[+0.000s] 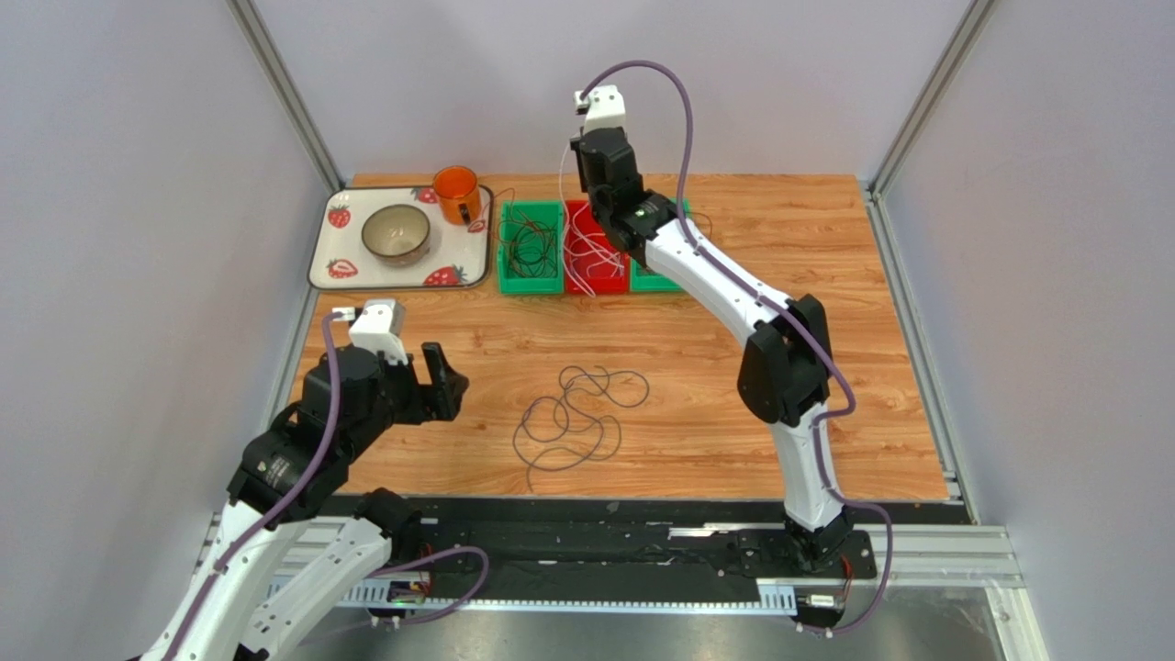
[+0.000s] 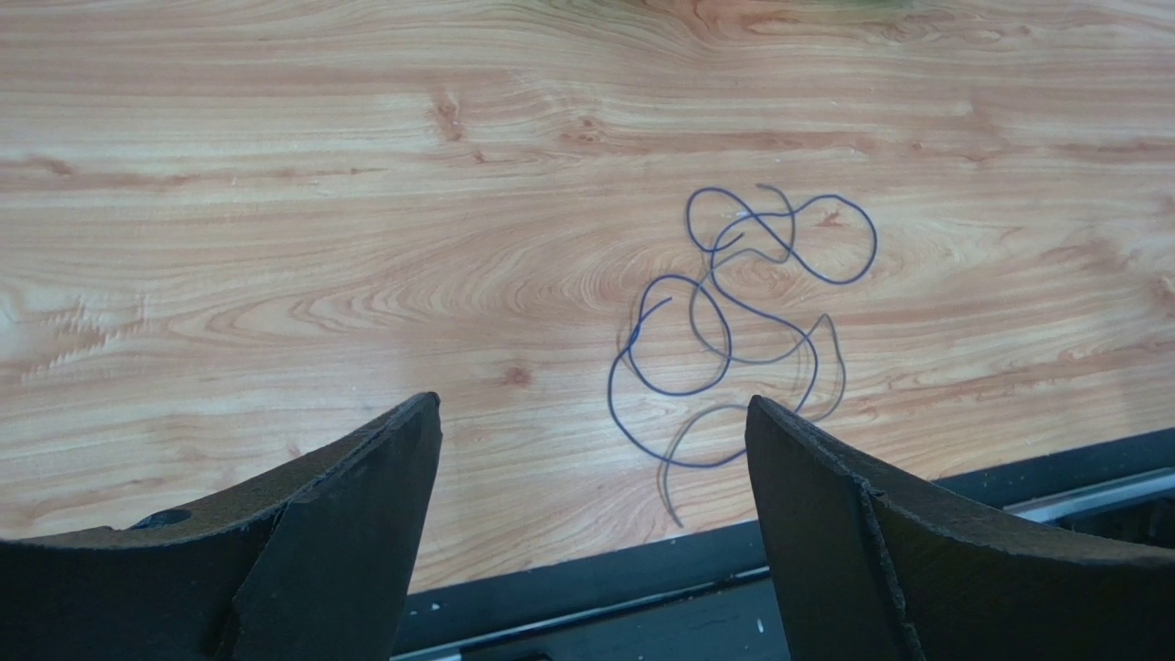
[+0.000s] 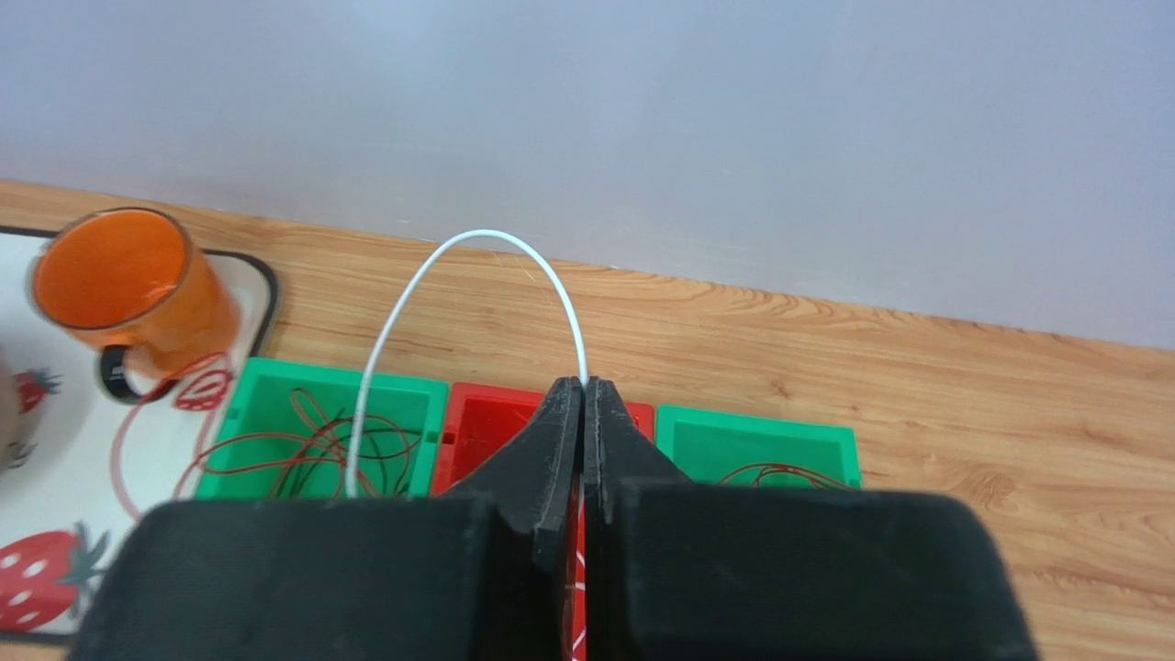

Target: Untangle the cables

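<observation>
A tangle of dark purple-black cables [image 1: 573, 413] lies in loose loops on the wooden table, near its front edge. In the left wrist view the same tangle [image 2: 731, 317] sits ahead and to the right of my left gripper [image 2: 593, 406], which stands open and empty. From above, the left gripper [image 1: 435, 379] hovers to the left of the tangle. My right gripper [image 3: 584, 386] is shut on a white cable [image 3: 469, 241] that arches up from its tips and hangs down to the left. The right gripper [image 1: 603, 172] is raised above the red bin [image 1: 614, 282].
Three bins stand in a row at the back: a green bin [image 3: 310, 413] with red-brown cables, the red bin [image 3: 490, 413] with white cables, and another green bin [image 3: 759, 448]. A strawberry tray [image 1: 338, 262] at the back left holds a bowl [image 1: 396, 232] and an orange mug [image 1: 457, 193].
</observation>
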Tool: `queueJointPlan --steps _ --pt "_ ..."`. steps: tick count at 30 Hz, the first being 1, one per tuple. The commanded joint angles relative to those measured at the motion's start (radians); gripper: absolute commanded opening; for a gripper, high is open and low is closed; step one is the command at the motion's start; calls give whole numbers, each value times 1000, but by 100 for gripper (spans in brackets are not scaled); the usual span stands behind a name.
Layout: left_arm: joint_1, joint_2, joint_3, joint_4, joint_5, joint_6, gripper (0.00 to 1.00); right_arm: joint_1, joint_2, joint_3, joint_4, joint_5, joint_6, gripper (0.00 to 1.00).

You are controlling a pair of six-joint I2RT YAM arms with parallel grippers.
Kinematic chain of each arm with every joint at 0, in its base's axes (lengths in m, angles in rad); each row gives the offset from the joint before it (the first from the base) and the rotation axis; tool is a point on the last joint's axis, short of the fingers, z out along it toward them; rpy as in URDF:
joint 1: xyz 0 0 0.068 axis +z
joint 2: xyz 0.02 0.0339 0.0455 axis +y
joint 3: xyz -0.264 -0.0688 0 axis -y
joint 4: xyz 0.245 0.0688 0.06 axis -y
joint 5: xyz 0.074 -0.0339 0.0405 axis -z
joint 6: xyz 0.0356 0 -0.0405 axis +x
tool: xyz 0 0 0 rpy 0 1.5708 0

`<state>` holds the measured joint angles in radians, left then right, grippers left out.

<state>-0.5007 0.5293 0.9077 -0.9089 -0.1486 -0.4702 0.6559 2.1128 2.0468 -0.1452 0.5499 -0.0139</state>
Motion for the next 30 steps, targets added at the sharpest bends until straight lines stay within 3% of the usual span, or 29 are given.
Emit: queueJointPlan --steps 1,9,14,24,30 --pt "1 0 8 1 -11 -13 89 -13 101 90 15 102 46 0" --pt "7 17 10 2 -8 -12 88 -25 191 110 -20 121 87 0" --pt "8 20 10 1 -12 -13 88 -68 210 76 -60 85 205 0" --pt "8 24 10 -2 -14 -15 88 -93 249 115 -200 389 243 0" --pt "8 24 10 -2 -17 -16 88 -81 320 225 -234 351 209 0"
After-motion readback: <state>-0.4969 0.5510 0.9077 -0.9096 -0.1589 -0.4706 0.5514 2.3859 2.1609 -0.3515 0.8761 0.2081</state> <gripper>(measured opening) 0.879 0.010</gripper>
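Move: Almost straight below the right hand, some 27 cm down and perhaps 1 cm back and 1 cm to its right, is the middle of the red bin that the held white cable hangs into. Level with that bin, one green bin stands about 12 cm to its left, the other about 12 cm to its right. From the left hand, the red bin is roughly 36 cm ahead, 21 cm to the right and 21 cm lower. Lowering the pinched white cable towards the red bin, the right hand sinks about 14 cm and eases some 4 cm forward, most of both early on; midway it swings about 9 cm right, ending low over the right-hand green bin. Meanwhile its fingers tip further down and turn some 25 degrees clockwise, still shut on the cable. ##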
